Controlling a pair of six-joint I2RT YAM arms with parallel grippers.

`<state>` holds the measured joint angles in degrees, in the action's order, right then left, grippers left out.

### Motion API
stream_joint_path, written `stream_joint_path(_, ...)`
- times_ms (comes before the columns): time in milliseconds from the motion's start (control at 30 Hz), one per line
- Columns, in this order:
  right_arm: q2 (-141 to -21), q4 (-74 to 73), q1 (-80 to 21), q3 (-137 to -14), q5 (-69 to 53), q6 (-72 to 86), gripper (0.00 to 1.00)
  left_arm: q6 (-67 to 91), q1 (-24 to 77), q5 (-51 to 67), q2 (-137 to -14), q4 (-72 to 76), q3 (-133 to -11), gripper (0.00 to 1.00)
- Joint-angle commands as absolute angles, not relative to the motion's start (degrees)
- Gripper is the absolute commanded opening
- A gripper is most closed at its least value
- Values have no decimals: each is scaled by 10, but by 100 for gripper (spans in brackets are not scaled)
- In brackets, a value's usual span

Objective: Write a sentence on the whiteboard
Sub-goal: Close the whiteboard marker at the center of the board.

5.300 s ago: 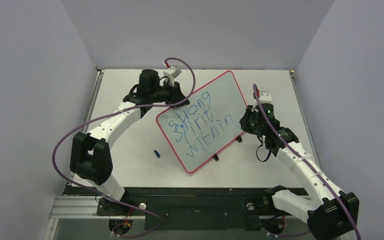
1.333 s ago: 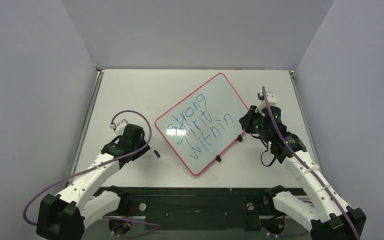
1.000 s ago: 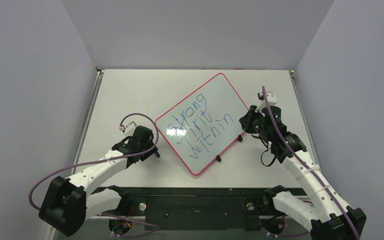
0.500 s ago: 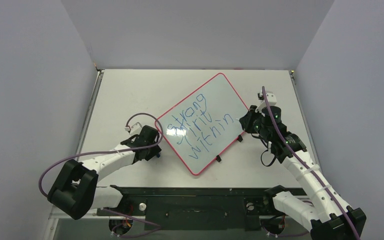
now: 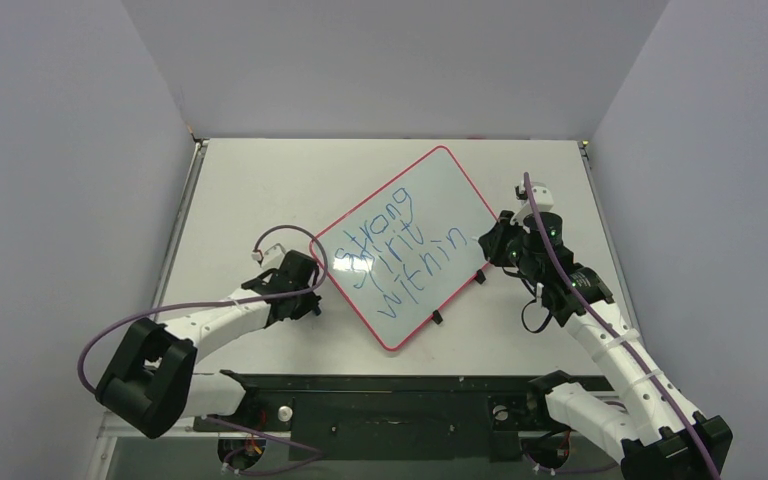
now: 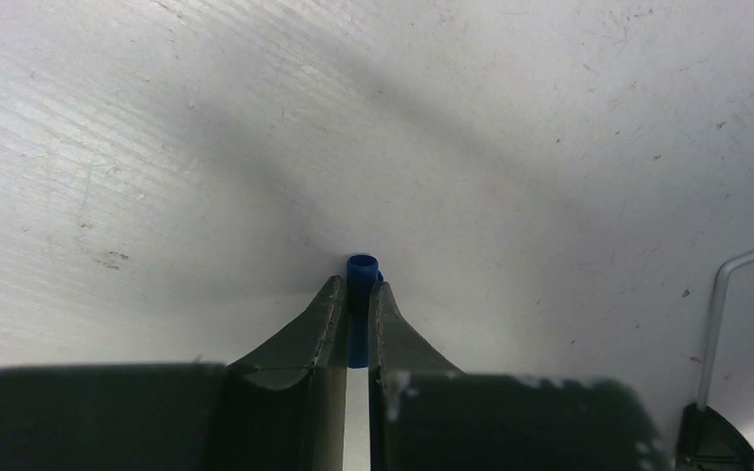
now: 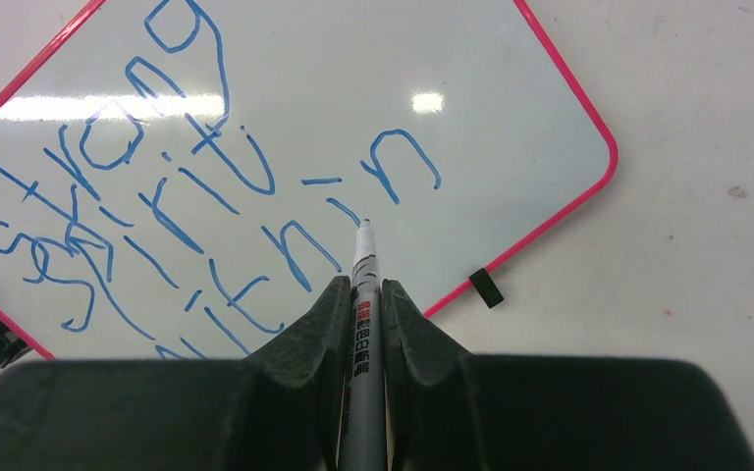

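The whiteboard (image 5: pixel 445 185) lies tilted on the table, red-rimmed, with the sentence (image 5: pixel 392 250) "strong spirit within" in blue on it. My right gripper (image 5: pixel 488 245) hovers at the board's right edge, shut on a grey marker (image 7: pixel 363 257) whose tip points at the last word of the sentence (image 7: pixel 187 206) on the whiteboard (image 7: pixel 471 108). My left gripper (image 5: pixel 312 305) is low on the table just left of the board's left corner. In the left wrist view it (image 6: pixel 357 287) is shut on a small blue marker cap (image 6: pixel 361 267) that pokes out past the fingertips.
Black clips (image 5: pixel 437 317) sit on the board's near rim, one (image 7: pixel 486 287) close to the marker tip. Purple cables (image 5: pixel 290 240) loop over both arms. Grey walls close in the table (image 5: pixel 260 190) on three sides.
The left arm swung from the board's top left down to the cap on the table, reached right, and its jaws closed on the cap. The right arm stayed still.
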<state>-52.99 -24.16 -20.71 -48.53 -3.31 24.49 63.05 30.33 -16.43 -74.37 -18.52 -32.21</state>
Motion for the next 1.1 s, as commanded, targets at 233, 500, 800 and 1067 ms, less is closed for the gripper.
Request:
stream_joint_path(233, -511, -231, -209, -508, -49, 248, 0, 449, 299, -158, -579, -269, -364, 0)
stream_joint_path(500, -501, -239, -209, -524, -70, 258, 0, 343, 293, -195, -504, -394, -467, 0)
stream_joint_path(800, -499, -253, -209, -551, -99, 267, 0, 110, 293, -194, -430, -367, -560, 0)
stream_joint_path(1067, -491, -271, -209, -590, -129, 264, 0, -43, 293, -70, -412, -255, -575, 0)
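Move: My left fingers are shut on the blue cap at the tabletop. The marker tip it must meet lies some 33 cm to its right, 4 cm ahead and 19 cm higher; the whiteboard's centre is about 16 cm ahead and 21 cm right. From my right hand, holding the marker, the cap is about 37 cm left, 3 cm back and 21 cm down, the whiteboard's centre 13 cm ahead and 16 cm left, well below. I keep the cap pinched and lift it off the table with my left hand, almost straight up by about 26 cm and drifting a little left, swinging the fingers up from steeply down by some 40 degrees while the wrist turns clockwise and rolls. A moment later my right hand, still gripping the open marker, eases up about 5 cm and slightly back and left. ##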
